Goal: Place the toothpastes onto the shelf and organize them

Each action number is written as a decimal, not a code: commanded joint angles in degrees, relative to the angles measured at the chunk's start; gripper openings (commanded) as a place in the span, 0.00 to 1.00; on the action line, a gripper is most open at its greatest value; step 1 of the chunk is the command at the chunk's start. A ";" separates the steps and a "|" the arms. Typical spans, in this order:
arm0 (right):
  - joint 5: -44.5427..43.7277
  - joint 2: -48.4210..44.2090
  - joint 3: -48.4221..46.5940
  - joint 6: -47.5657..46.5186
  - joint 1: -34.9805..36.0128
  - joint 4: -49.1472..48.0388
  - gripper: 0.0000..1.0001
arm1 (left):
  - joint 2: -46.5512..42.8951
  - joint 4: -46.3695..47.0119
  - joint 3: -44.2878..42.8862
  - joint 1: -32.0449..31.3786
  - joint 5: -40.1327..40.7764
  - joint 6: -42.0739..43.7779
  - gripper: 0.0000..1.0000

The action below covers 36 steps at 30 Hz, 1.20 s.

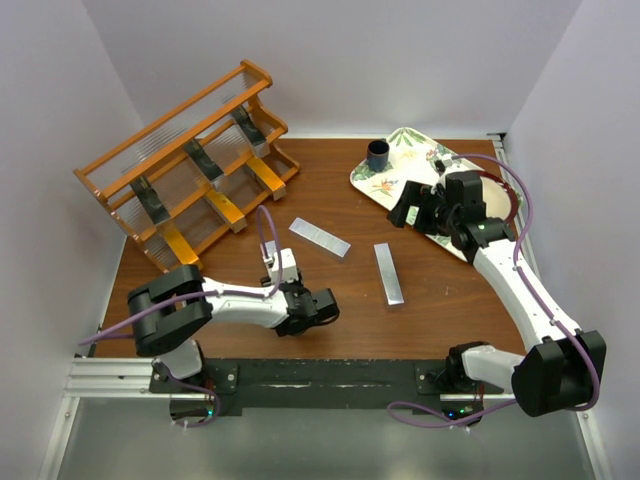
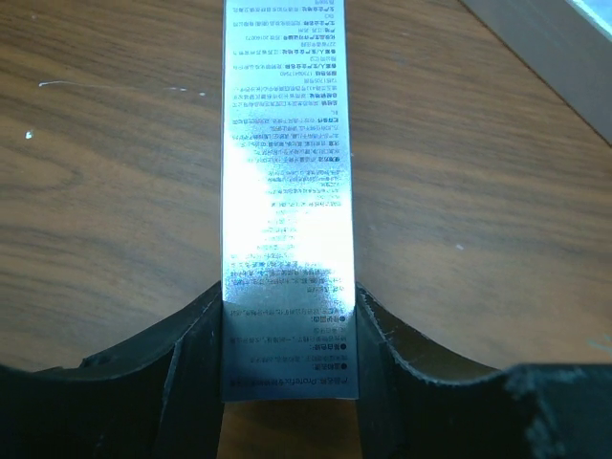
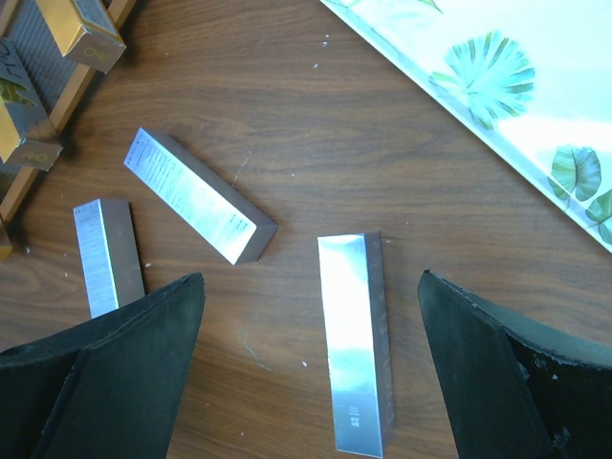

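The wooden shelf (image 1: 125,165) stands at the back left and holds several black and orange toothpastes (image 1: 226,210). Two silver toothpastes lie loose mid-table, one angled (image 1: 320,238) and one nearly upright in view (image 1: 388,272). My left gripper (image 1: 312,306) (image 2: 287,301) is shut on the near end of a third silver toothpaste (image 2: 287,172), which lies flat on the table; its far end shows in the right wrist view (image 3: 100,253). Over the table beside the tray, my right gripper (image 1: 405,215) (image 3: 311,277) hangs open, with the upright silver carton (image 3: 356,344) seen below, between its fingers.
A floral white tray (image 1: 400,165) (image 3: 497,96) sits at the back right with a small dark cup (image 1: 378,155) on it. White walls close in the table on three sides. The shelf's lower corner (image 3: 57,91) shows in the right wrist view.
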State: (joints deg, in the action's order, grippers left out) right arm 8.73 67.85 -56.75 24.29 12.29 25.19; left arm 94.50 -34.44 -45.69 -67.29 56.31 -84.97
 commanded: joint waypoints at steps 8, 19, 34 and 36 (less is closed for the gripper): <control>1.29 -1.15 0.06 -1.09 -0.17 -1.81 0.98 | -9.32 -10.13 -9.59 -5.66 1.34 4.27 0.22; 1.64 -1.06 -0.03 -1.09 -0.08 -1.90 0.98 | -21.81 -8.64 -23.64 -4.88 -0.77 32.39 0.21; 1.73 -0.88 0.06 -1.18 -0.08 -1.64 0.98 | -20.24 7.80 -42.89 19.81 -4.11 62.28 0.20; 1.64 -0.80 0.06 -1.18 -0.16 -1.64 0.98 | -18.40 9.82 -45.00 23.59 -4.45 64.13 0.20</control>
State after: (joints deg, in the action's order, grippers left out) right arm 10.02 67.85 -56.73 24.12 12.29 25.21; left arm 73.45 -32.32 -85.41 -48.93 50.26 -29.15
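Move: Above and ahead of the left hand, which already grips a silver toothpaste, is the right-hand end of the shelf's top tier: about 24 cm forward, 7 cm left and 25 cm up. The dark box on the middle tier is some 22 cm ahead, 5 left, 14 up; the loose silver box lies 10 cm ahead and 8 right, on the table. From the right hand that shelf end is roughly 14 cm ahead, 34 left and 8 higher. Carrying the silver toothpaste in its unchanged pinch, the left hand rises fast, about 34 cm in all, first slanting some 6 cm to its right and a little back. Halfway up it swings forward about 12 cm and back left, towards the shelf's top tier. The wrist tips the fingers upward some 20 degrees; the hand turns clockwise, then partly back. ##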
